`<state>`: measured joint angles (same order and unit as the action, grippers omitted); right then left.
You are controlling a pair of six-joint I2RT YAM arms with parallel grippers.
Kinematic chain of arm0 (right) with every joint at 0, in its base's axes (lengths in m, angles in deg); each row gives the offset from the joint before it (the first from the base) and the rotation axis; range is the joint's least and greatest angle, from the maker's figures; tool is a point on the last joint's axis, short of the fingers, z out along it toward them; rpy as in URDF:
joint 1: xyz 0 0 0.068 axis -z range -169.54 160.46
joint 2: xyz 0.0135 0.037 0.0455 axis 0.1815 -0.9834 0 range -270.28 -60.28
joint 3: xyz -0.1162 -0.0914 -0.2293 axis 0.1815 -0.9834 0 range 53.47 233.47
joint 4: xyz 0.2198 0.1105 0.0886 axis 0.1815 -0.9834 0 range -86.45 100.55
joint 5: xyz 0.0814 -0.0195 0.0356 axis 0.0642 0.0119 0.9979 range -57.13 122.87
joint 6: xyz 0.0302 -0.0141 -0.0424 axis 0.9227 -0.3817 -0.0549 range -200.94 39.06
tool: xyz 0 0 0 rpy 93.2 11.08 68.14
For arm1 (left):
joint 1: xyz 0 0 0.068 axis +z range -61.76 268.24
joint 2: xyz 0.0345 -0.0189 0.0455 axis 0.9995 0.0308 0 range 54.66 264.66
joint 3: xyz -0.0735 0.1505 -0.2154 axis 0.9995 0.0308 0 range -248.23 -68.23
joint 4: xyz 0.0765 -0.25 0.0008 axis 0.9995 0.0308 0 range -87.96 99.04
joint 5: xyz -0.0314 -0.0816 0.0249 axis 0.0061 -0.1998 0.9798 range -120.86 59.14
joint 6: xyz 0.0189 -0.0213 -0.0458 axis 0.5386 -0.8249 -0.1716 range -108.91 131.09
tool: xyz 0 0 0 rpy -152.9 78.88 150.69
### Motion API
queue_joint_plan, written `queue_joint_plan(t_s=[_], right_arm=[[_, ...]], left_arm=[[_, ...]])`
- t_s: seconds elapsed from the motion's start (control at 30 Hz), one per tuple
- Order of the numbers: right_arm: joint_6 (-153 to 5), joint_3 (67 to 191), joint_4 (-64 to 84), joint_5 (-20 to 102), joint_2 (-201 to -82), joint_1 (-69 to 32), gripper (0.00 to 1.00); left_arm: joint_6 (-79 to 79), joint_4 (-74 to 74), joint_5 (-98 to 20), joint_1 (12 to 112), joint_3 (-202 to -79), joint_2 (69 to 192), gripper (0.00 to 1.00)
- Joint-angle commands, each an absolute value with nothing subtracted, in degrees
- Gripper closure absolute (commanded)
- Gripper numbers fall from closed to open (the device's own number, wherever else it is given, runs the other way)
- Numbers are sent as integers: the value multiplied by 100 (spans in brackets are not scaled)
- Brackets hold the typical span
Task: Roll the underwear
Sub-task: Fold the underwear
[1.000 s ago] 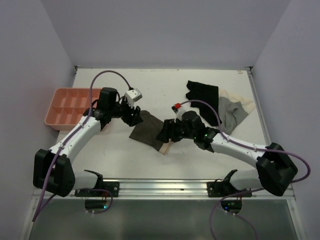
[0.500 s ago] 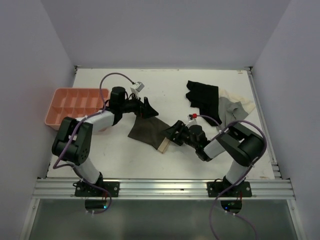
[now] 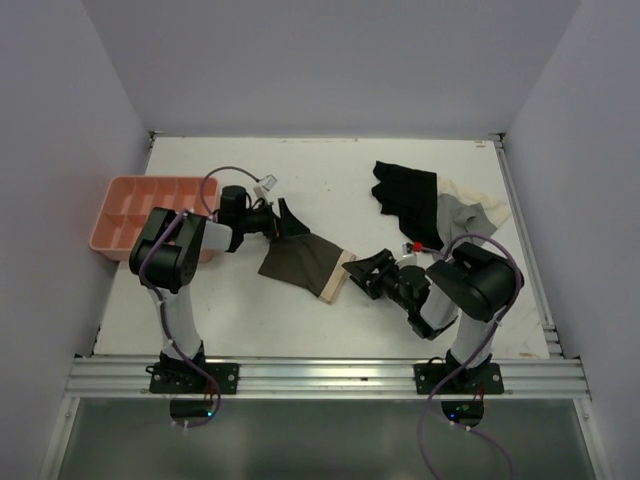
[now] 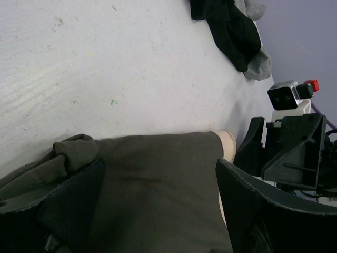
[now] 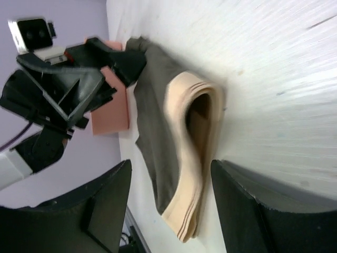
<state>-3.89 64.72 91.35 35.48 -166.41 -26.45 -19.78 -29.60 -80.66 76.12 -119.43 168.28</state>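
The underwear [image 3: 303, 262], dark brown with a pale beige waistband [image 3: 337, 278], lies flat mid-table. My left gripper [image 3: 288, 222] sits low at its far left corner. In the left wrist view the brown fabric [image 4: 158, 200] spreads between the wide-apart fingers [image 4: 68, 205], so the left gripper [image 4: 158, 166] is open. My right gripper [image 3: 362, 272] faces the waistband end. In the right wrist view the folded waistband [image 5: 189, 132] stands just ahead of the right gripper [image 5: 169, 164], which is open and apart from it.
A pink compartment tray [image 3: 130, 215] stands at the left edge. A black garment [image 3: 405, 190] and a grey-and-cream garment [image 3: 470, 220] lie at the back right. Both arms are folded low over the table.
The left gripper has opened wider, and both have let go of the underwear. Both arms have folded down low, the right gripper backing off to the right. The garment now lies flatter.
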Motion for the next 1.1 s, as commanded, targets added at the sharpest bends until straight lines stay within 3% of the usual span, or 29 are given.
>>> queue_joint_plan(t_s=[0.0, 0.2, 0.4, 0.5, 0.6, 0.7, 0.73, 0.83, 1.07], right_arm=[[-667, 6121, 8931, 3743, -16268, -2190, 35], [-1177, 6120, 7520, 4447, -14732, -1802, 36], [-2108, 7446, 5066, 4202, -12868, -1837, 36], [-2171, 8062, 5000, 4402, -13468, -1828, 37], [-1829, 8195, 5902, 4465, -14173, -1864, 40], [-1547, 8151, 6536, 4316, -14877, -1916, 49], [-1425, 8142, 6653, 4255, -15157, -1942, 57], [-1248, 8168, 7136, 4210, -15615, -2013, 67], [-1054, 8292, 7629, 4157, -16257, -2162, 68]], left_arm=[[-2108, -3311, -7938, 7716, -11754, 16980, 10], [-2064, -3628, -8254, 7558, -11499, 16374, 8], [-2125, -3575, -8131, 7374, -11455, 16180, 8], [-2178, -3602, -8105, 7391, -11464, 16303, 8], [-2240, -3681, -8070, 7382, -11464, 16338, 8], [-2170, -3637, -8000, 7382, -11455, 16285, 8], [-2152, -3602, -7991, 7391, -11464, 16277, 8], [-2081, -3540, -7982, 7391, -11499, 16320, 8], [-2046, -3531, -7964, 7391, -11534, 16435, 8]])
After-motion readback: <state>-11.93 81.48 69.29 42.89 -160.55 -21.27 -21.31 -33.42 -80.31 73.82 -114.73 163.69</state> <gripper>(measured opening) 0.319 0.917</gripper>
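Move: The waistband's far end, which the right hand goes for, lies about 4 cm ahead and 3 cm left of it, some 2 cm below. The underwear's middle is roughly 13 cm left of that hand, level with it; the black cloth lies about 18 cm ahead and 12 cm right. From the left hand, the underwear's middle is about 9 cm back and 4 cm right, with the pink box some 4 cm ahead and 31 cm left. The left hand's open fingers, still on the underwear's far left edge, draw back about 2 cm, easing slightly right and up. The right hand slides off rightward some 4 cm, away from the waistband, arcs high up, forward and back left, then comes down over the waistband's far end, fingers narrowing to about half their gap; contact there can't be seen. ##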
